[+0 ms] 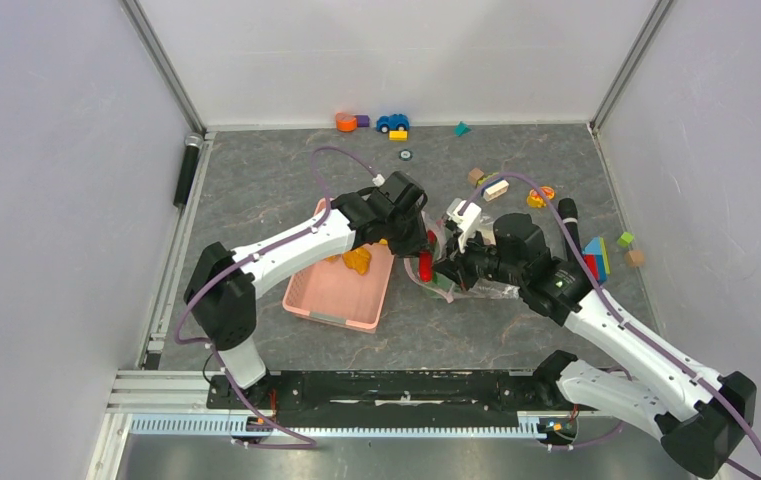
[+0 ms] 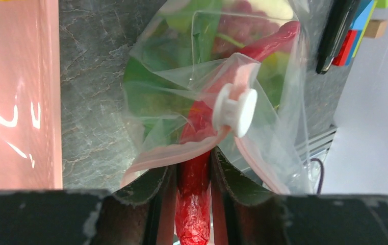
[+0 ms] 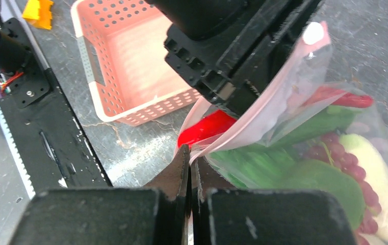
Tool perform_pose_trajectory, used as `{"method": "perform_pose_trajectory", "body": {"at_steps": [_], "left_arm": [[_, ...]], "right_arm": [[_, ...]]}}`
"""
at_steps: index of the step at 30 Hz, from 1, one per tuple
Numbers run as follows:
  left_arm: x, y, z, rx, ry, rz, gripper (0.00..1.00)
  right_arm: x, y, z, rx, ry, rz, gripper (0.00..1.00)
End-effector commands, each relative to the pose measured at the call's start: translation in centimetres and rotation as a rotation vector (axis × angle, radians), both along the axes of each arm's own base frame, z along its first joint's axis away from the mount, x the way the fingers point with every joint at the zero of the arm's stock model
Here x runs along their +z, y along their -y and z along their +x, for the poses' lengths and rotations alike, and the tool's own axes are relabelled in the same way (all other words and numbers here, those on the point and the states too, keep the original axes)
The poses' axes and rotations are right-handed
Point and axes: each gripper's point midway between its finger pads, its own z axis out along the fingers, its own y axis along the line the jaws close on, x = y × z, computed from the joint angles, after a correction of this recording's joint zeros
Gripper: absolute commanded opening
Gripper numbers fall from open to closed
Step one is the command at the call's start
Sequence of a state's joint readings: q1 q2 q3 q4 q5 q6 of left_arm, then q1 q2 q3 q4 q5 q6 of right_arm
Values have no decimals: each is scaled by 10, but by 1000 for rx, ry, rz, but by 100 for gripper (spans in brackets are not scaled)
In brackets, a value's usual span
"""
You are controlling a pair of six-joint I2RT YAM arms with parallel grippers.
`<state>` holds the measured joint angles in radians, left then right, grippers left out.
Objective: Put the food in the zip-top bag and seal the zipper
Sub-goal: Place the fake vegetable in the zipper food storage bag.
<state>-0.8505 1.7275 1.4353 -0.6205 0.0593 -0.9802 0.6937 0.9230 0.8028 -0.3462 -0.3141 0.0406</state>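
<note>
The clear zip-top bag (image 1: pixel 476 285) lies on the table right of centre, its mouth facing left. Green leaves, a yellow-green mango (image 3: pixel 380 173) and a red beaded piece (image 3: pixel 334 153) show through the plastic. My left gripper (image 2: pixel 193 156) is shut on the red chili (image 2: pixel 194 204), whose far end reaches in through the bag (image 2: pixel 151 102) mouth. The pinkish zipper (image 2: pixel 166 155) drapes over my fingers, its white slider (image 2: pixel 235 109) just above. My right gripper (image 3: pixel 190 152) is shut on the bag's zipper edge (image 3: pixel 263 117) beside the chili (image 3: pixel 207 127).
The pink slotted basket (image 1: pixel 331 290) sits left of the bag with an orange piece (image 1: pixel 358 260) at its far end. A toy car (image 1: pixel 392 122) and blocks (image 1: pixel 596 258) are scattered at the back and right. A black cylinder (image 1: pixel 568 215) lies behind my right arm.
</note>
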Motion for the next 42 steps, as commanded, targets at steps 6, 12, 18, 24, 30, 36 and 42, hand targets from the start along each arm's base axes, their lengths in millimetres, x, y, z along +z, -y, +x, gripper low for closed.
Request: {"method": "perform_pose_trajectory", "body": {"at_steps": [6,12,18,24,30,36,42], "left_arm": [[37,11,38,257,61,-122,2],[28,9,41,295,45,-113,2],[32,11,37,218,78,-97,46],[51,17,16,41,134,-155,76],[69,2,-11,-77,256,-245,95],[65,-55,-7,-76,459,-50,100],[49,-97,1,-26,490,155,100]], "right_arm": [[14,-19,-14,111,5,93,0],[16,-22,-16,127,6,106,0],[18,-19,-13,105,18,105,0],[19,-4,4,-21,50,56,1],[15,21,29,-216,69,-20,1],[20,25,31,-254,71,-9,1],[18,33,33,-300,70,-27,1]]}}
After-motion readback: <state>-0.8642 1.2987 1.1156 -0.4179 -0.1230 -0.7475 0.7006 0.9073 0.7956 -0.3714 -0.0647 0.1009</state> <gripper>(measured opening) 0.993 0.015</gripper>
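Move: The left hand holds the red chili by its thick end at the bag's mouth. The chili's middle is about 3 cm ahead, 4 cm right and 4 cm lower, and the filled bag's middle some 9 cm right, level fore-and-aft, 9 cm below. The corn in the basket lies roughly 8 cm left and 3 cm ahead, 10 cm down. From the right hand, which pinches the bag's rim, the bag's middle is about 4 cm ahead, 7 cm right and 13 cm below. Push the left gripper's chili about 2 cm farther forward into the bag while turning counter-clockwise a little, then open wide to let go. Back out of the mouth and go up and left, some 6 cm each, towards the basket, swinging the fingertips forward about 25 degrees. Keep the right pinch on the rim; as the left withdraws, draw it about 5 cm right and forward, turning clockwise. ##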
